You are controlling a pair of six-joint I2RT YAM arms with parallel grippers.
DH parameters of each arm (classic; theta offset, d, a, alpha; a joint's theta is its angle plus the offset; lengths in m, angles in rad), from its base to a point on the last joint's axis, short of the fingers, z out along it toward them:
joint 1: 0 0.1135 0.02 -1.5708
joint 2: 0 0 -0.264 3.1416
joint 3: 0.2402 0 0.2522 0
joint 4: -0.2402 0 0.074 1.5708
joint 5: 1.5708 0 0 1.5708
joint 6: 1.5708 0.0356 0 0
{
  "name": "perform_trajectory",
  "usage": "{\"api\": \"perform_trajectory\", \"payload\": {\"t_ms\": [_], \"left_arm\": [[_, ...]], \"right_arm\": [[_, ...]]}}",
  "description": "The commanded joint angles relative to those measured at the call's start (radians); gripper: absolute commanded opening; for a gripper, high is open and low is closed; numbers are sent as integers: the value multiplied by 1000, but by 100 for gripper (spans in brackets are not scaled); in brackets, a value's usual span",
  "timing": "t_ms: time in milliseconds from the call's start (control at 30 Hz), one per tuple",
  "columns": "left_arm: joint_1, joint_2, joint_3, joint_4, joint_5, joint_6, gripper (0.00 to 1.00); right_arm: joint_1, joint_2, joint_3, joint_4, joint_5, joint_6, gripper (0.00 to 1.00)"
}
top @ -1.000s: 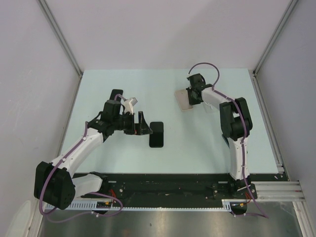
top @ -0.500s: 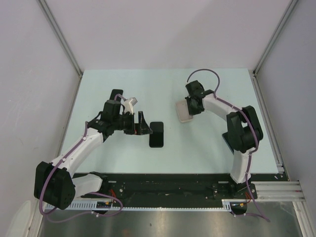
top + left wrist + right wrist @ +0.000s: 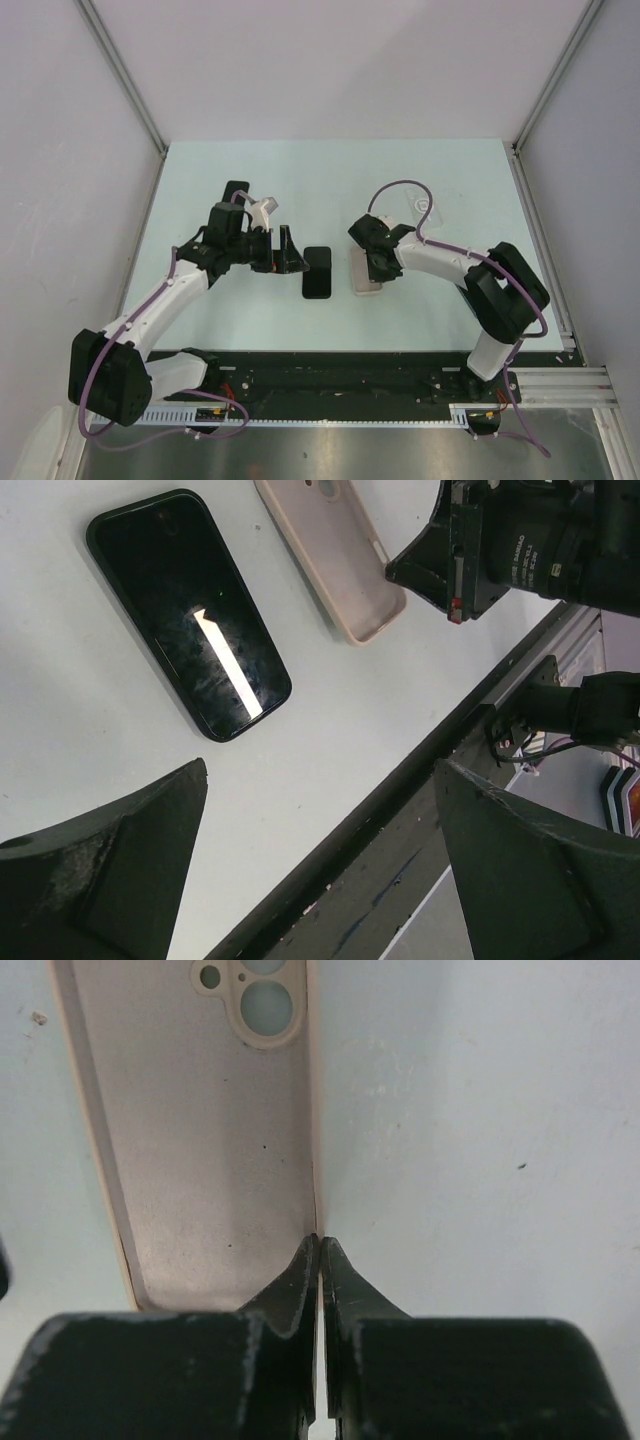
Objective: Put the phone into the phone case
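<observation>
A black phone (image 3: pixel 318 272) (image 3: pixel 190 610) lies flat, screen up, in the middle of the table. Just right of it lies the beige phone case (image 3: pixel 365 276) (image 3: pixel 335 555) (image 3: pixel 200 1130), hollow side up with its camera cutout at the far end. My right gripper (image 3: pixel 373 262) (image 3: pixel 319 1240) is shut on the case's right side wall, one finger inside the case and one outside. My left gripper (image 3: pixel 290 250) (image 3: pixel 320 770) hovers just left of the phone, open, with nothing between its fingers.
The pale table (image 3: pixel 440 190) ends at a black rail (image 3: pixel 350 360) (image 3: pixel 400 810) along the near edge. Metal frame posts (image 3: pixel 125 75) and white walls close in both sides. A purple cable (image 3: pixel 410 190) loops above the right wrist.
The right arm has dragged the case from the far half of the table toward the near edge, to beside the phone, its jaws pinching shut on the case's wall. The left arm has stayed still.
</observation>
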Motion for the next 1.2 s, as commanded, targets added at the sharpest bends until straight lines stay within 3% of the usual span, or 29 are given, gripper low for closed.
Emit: {"api": "perform_trajectory", "payload": {"t_ms": [0, 133, 333, 367, 467, 667, 933, 1167], "left_arm": [[6, -32, 1, 26, 31, -4, 98], [6, -32, 1, 26, 29, -6, 98], [6, -39, 1, 28, 31, -9, 98], [6, -36, 1, 29, 31, -9, 98], [6, -33, 1, 31, 37, -12, 98], [6, -24, -2, 34, 42, -13, 98], [6, -9, -5, 37, 45, -13, 98], [6, 1, -7, 39, 51, -13, 97]], "right_arm": [[47, -49, -14, -17, 75, 163, 4], [67, -70, -23, -24, 98, 166, 14], [10, -132, -22, -66, 104, -38, 38], [-17, -142, -22, -81, 106, -67, 49], [-117, -165, -22, -110, 58, -217, 63], [-301, -189, -20, -112, -134, -446, 80], [-448, -143, 3, -184, -97, -622, 95], [-589, -89, 1, -179, -100, -687, 93]]}}
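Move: The teal-edged phone lies some 26 cm to the right of the right hand and about 3 cm nearer the base, roughly level with the fingertips. Those tips are shut at the right long wall of the beige case, whose middle is about 4 cm ahead and 4 cm left; the clear case lies some 25 cm ahead and 13 cm right. From the idle left hand the teal-edged phone is about 47 cm right, level fore and aft, and 12 cm below. The right hand draws the last 1.5 cm back and slightly left at the beige case's right wall, its fingers already starting to part, and lets go of the case. Still opening to nearly full width, it lifts about 4 cm and swings right towards the teal-edged phone, ending some 18 cm right of where it began, with a small forward drift; it then sinks a little as the wrist tips the fingers more steeply down, by roughly 10 degrees. ##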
